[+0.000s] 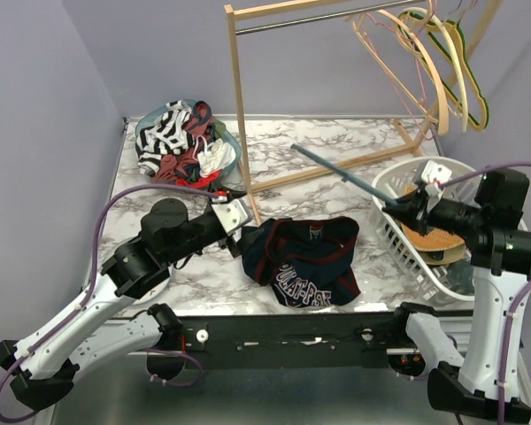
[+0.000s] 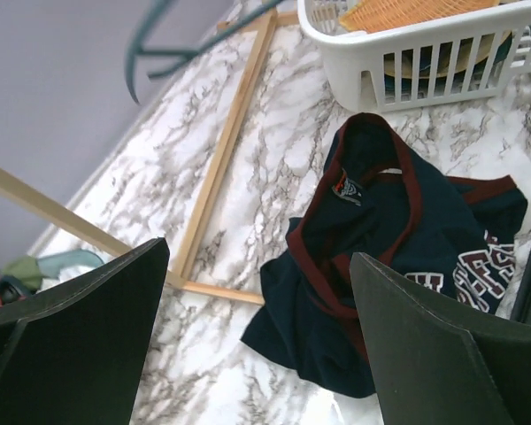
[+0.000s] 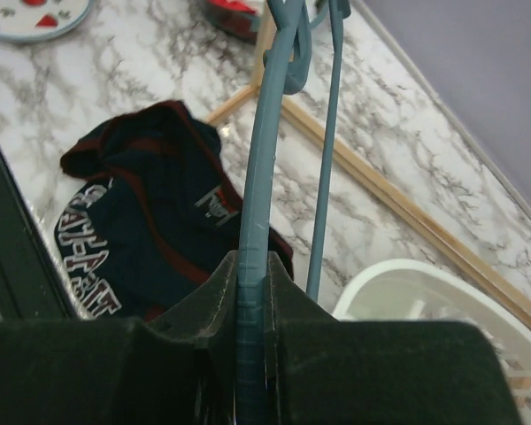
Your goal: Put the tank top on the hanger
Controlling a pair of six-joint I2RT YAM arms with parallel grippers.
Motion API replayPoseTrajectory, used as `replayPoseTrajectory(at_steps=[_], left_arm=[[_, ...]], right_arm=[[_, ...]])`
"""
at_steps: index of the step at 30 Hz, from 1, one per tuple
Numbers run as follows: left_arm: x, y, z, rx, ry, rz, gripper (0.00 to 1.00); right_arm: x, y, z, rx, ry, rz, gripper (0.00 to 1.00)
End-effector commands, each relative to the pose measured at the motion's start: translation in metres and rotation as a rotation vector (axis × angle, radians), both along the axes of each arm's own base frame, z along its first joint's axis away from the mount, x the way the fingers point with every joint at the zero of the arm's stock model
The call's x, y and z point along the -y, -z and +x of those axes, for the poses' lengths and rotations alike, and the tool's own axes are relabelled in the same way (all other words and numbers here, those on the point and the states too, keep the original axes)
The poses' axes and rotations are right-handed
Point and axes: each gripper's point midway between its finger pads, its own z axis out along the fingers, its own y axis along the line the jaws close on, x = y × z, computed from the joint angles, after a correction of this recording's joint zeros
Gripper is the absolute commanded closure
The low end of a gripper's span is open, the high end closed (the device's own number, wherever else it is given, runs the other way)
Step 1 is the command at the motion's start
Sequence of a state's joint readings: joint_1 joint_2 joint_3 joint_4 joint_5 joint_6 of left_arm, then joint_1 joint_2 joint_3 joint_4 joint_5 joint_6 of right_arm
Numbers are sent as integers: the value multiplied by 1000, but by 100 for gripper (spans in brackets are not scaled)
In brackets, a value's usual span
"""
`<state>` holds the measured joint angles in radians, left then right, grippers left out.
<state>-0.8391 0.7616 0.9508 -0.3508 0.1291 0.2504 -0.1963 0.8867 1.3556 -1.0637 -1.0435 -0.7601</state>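
Note:
The tank top [image 1: 305, 261] lies crumpled on the marble table near the front edge, navy with maroon trim and white lettering; it also shows as the tank top [image 2: 398, 239] and the tank top [image 3: 150, 221]. My left gripper [image 1: 245, 235] stands open just left of the jersey, its fingers [image 2: 88, 336] wide apart over the garment's left edge. My right gripper [image 1: 396, 209] is shut on the grey-blue hanger [image 1: 345, 174], which is held in the air above the table, pointing back-left. In the right wrist view the hanger [image 3: 264, 186] runs up from between the pressed jaws.
A white basket [image 1: 405, 181] with folded items sits at the right. A wooden clothes rack [image 1: 241, 115] stands behind, with beige and green hangers [image 1: 442, 62] on its rail. A bowl of striped and red clothes [image 1: 181, 142] is at the back left.

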Motion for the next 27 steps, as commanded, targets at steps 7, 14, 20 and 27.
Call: replayPoseTrajectory(at_steps=[7,14,20,27], left_arm=[[16,-4,-16,201,229,111,1],[30,-3,-6,185,250,155,1],[44,8,-3,145,331,234,10],[55,40,-8,20,418,322,43]], right_arm=[[-35,52,-81,-35,-303,27,100],[-48,72,-96,-80,-429,34,99],[-54,76,-103,-92,-479,51,99],[-56,81,-101,-130,-494,73,99]])
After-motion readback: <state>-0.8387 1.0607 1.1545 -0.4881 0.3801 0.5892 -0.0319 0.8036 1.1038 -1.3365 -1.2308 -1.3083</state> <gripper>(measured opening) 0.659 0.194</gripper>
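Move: The free end of the hanger hangs about 17 cm ahead of the open left gripper, 10 cm to its right and slightly higher; from the right gripper, which holds the other end, it is some 13 cm ahead, 18 left and 5 lower. The left gripper itself is about 28 cm left of the right one, 4 back and a little lower. The tank top lies about 12 cm right of the left gripper, almost level with it, some 16 cm below. Keep the right gripper's pinch on the hanger and draw it back and down about 7 cm each and some 5 cm left, turning counter-clockwise so the free end swings to the left gripper. Bring the left gripper about 5 cm right and slightly down, turning it clockwise and raising its left side, then start closing its wide-open fingers around that end, stopping well short of shut. ##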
